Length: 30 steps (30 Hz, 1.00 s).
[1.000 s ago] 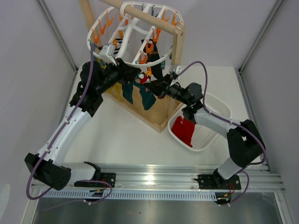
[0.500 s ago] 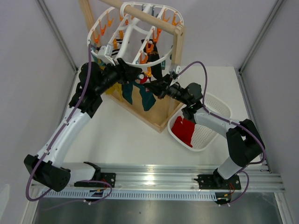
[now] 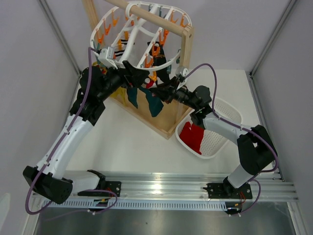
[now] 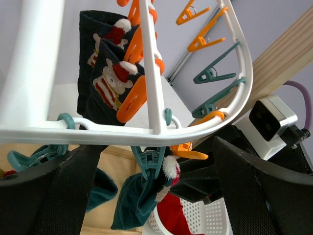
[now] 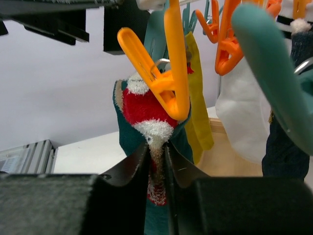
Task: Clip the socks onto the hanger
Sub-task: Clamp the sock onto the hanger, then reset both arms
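Note:
The white hanger (image 4: 98, 133) hangs from the wooden rack, with orange and teal pegs all round its ring (image 3: 171, 62). A teal sock (image 4: 134, 205) with a red and white Santa pattern hangs from a teal peg (image 4: 150, 160). My left gripper (image 4: 156, 191) is wide open, one finger on each side of that peg and touching nothing. My right gripper (image 5: 156, 152) is nearly shut, pinching the upper part of the same sock (image 5: 146, 110) just under an orange peg (image 5: 171, 83). Navy socks (image 4: 105, 73), a yellow sock (image 5: 198, 98) and a white one (image 5: 239, 117) are clipped up too.
The light wooden rack (image 3: 166, 125) stands mid-table under the hanger. At the right, a white perforated basket (image 3: 222, 132) holds a red sock (image 3: 194, 137). Both arms meet beneath the hanger's near rim. Grey walls close in left and right.
My left gripper has opened from partly shut to wide open, letting the teal peg close on the sock. The hanger has swung slightly left. My right gripper's jaws have eased a little.

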Each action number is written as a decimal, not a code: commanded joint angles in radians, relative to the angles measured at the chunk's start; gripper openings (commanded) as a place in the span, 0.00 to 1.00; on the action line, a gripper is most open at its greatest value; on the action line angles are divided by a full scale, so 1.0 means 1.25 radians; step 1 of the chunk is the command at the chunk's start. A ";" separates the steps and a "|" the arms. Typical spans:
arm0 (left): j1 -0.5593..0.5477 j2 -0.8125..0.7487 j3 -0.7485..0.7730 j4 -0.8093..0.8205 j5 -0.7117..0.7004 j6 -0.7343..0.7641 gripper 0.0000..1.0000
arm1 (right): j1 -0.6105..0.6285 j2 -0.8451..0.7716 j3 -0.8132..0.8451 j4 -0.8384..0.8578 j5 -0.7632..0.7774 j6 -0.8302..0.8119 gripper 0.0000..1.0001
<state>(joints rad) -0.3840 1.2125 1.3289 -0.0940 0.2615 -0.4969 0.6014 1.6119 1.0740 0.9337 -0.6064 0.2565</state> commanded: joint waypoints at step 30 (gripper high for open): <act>0.027 -0.209 -0.016 -0.235 -0.185 -0.005 0.99 | 0.200 -0.267 0.060 -0.578 0.469 -0.298 0.82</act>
<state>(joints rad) -0.3565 0.9665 1.3106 -0.3389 0.0650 -0.4976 0.8238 1.3758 1.1004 0.3225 -0.1669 -0.0822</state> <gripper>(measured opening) 0.994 0.811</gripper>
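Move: The teal sock just clipped hangs from its teal clip, its middle about 7 cm below the open left hand, 2 cm to the right and 1 cm ahead. The right hand still pinches its cuff, with the sock's middle about 4 cm below and 1 cm left. From the right hand, the empty orange clip stands roughly 5 cm above and 1 cm ahead. The next teal sock hangs some 7 cm left, 1 cm ahead and 4 cm below. The sock's cuff comes free as the right fingers spread wide; that hand sinks about 3 cm, edging left, then draws back and slightly up, away from the sock, turning some 15 degrees clockwise with its left side dipping. The left hand, fingers staying wide open, leaves the clip leftward, then back as well, about 8 cm overall, turning slightly counter-clockwise. ##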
